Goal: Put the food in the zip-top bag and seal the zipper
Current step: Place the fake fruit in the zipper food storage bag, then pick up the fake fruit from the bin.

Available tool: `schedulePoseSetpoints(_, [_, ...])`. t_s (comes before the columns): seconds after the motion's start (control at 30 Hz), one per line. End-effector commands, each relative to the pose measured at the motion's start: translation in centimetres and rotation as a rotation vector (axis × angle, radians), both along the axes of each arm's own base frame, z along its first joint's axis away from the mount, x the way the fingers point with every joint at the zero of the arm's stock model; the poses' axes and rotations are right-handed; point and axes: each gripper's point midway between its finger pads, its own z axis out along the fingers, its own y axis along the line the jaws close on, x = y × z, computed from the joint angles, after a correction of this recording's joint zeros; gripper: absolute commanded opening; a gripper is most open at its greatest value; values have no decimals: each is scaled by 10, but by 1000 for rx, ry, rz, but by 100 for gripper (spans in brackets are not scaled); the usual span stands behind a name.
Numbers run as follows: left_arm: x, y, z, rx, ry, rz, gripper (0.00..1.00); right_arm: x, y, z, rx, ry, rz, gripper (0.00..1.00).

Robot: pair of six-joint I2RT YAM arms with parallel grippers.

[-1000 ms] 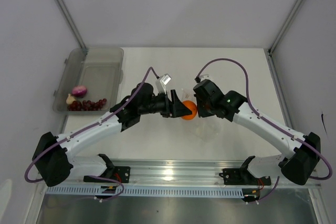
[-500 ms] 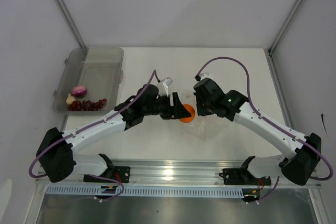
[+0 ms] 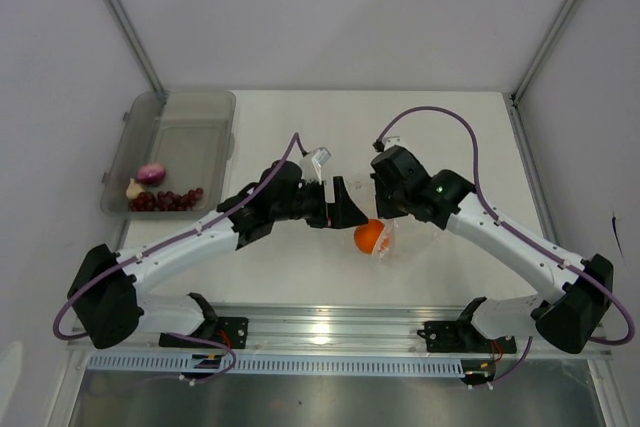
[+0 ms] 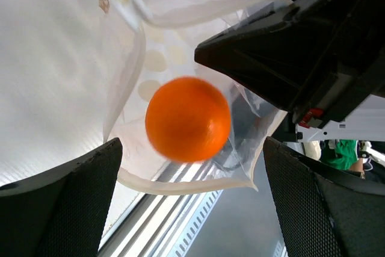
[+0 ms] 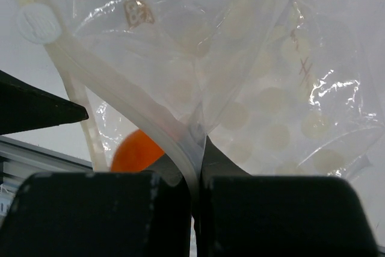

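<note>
The orange (image 3: pixel 370 236) (image 4: pixel 187 118) lies inside the transparent zip-top bag (image 3: pixel 388 243) (image 5: pixel 271 88), free of any finger. My left gripper (image 3: pixel 350 209) (image 4: pixel 192 209) stands open just left of the bag's mouth, nothing between its fingers. My right gripper (image 3: pixel 385 209) (image 5: pixel 198 148) is shut on the bag's mouth edge and holds it up. The zipper (image 4: pixel 180 186) (image 5: pixel 120 97) curves open above the orange. The onion (image 3: pixel 150 173), garlic (image 3: pixel 134 188) and berries (image 3: pixel 170 199) lie in the grey tub.
The grey translucent tub (image 3: pixel 185 122) sits at the table's far left. An aluminium rail (image 3: pixel 330 332) runs along the near edge between the arm bases. Frame posts rise at the back corners.
My left gripper has opened and let go of the orange. The orange has dropped toward the near edge, into the bag. The right arm has held still.
</note>
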Motion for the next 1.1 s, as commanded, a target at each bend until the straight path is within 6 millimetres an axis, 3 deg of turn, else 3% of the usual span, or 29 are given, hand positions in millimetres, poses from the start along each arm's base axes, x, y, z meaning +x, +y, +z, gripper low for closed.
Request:
schedulePoseSetpoints(0.0, [0, -1, 45, -75, -138, -22, 99, 6, 2, 29, 67, -64, -12, 0])
schedulePoseSetpoints(0.23, [2, 27, 64, -45, -217, 83, 99, 3, 1, 32, 102, -43, -14, 0])
schedulePoseSetpoints(0.53, [-6, 53, 59, -31, -226, 164, 99, 2, 3, 44, 169, -34, 0, 0])
schedulePoseSetpoints(0.67, [0, 68, 64, 3, -229, 240, 100, 0, -3, 51, 172, -58, -14, 0])
schedulePoseSetpoints(0.9, [49, 127, 35, 165, -75, 562, 100, -2, -6, 39, 118, -29, 16, 0])
schedulePoseSetpoints(0.93, [61, 147, 25, 207, -49, 650, 100, -2, -6, 39, 113, -29, 23, 0])
schedulePoseSetpoints(1.03, [83, 184, 20, 215, -62, 841, 100, -3, -8, 39, 94, -34, 40, 0])
schedulePoseSetpoints(1.07, [91, 189, 30, 154, -71, 886, 100, -3, -9, 39, 90, -35, 42, 0])
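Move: Over in the tray, the onion lies roughly 47 cm to the left of the empty, open left hand, 18 cm farther out and 16 cm below; the grapes sit some 5 cm nearer the base than the onion and 3 cm to its right, the garlic 3 cm nearer and 5 cm to its left. The orange, already released inside the bag, is about 4 cm right of the left hand, 2 cm back and 7 cm below. From the right hand the onion is about 55 cm left, 14 cm ahead and 16 cm down. Backing out from the bag mouth with fingers staying wide open, the left hand rises nearly 7 cm while easing left, then swings faster left and forward towards the food tray, sinking about 5 cm and turning some 40 degrees counter-clockwise. The right hand keeps its pinch on the bag's edge and lifts it about 2 cm. ##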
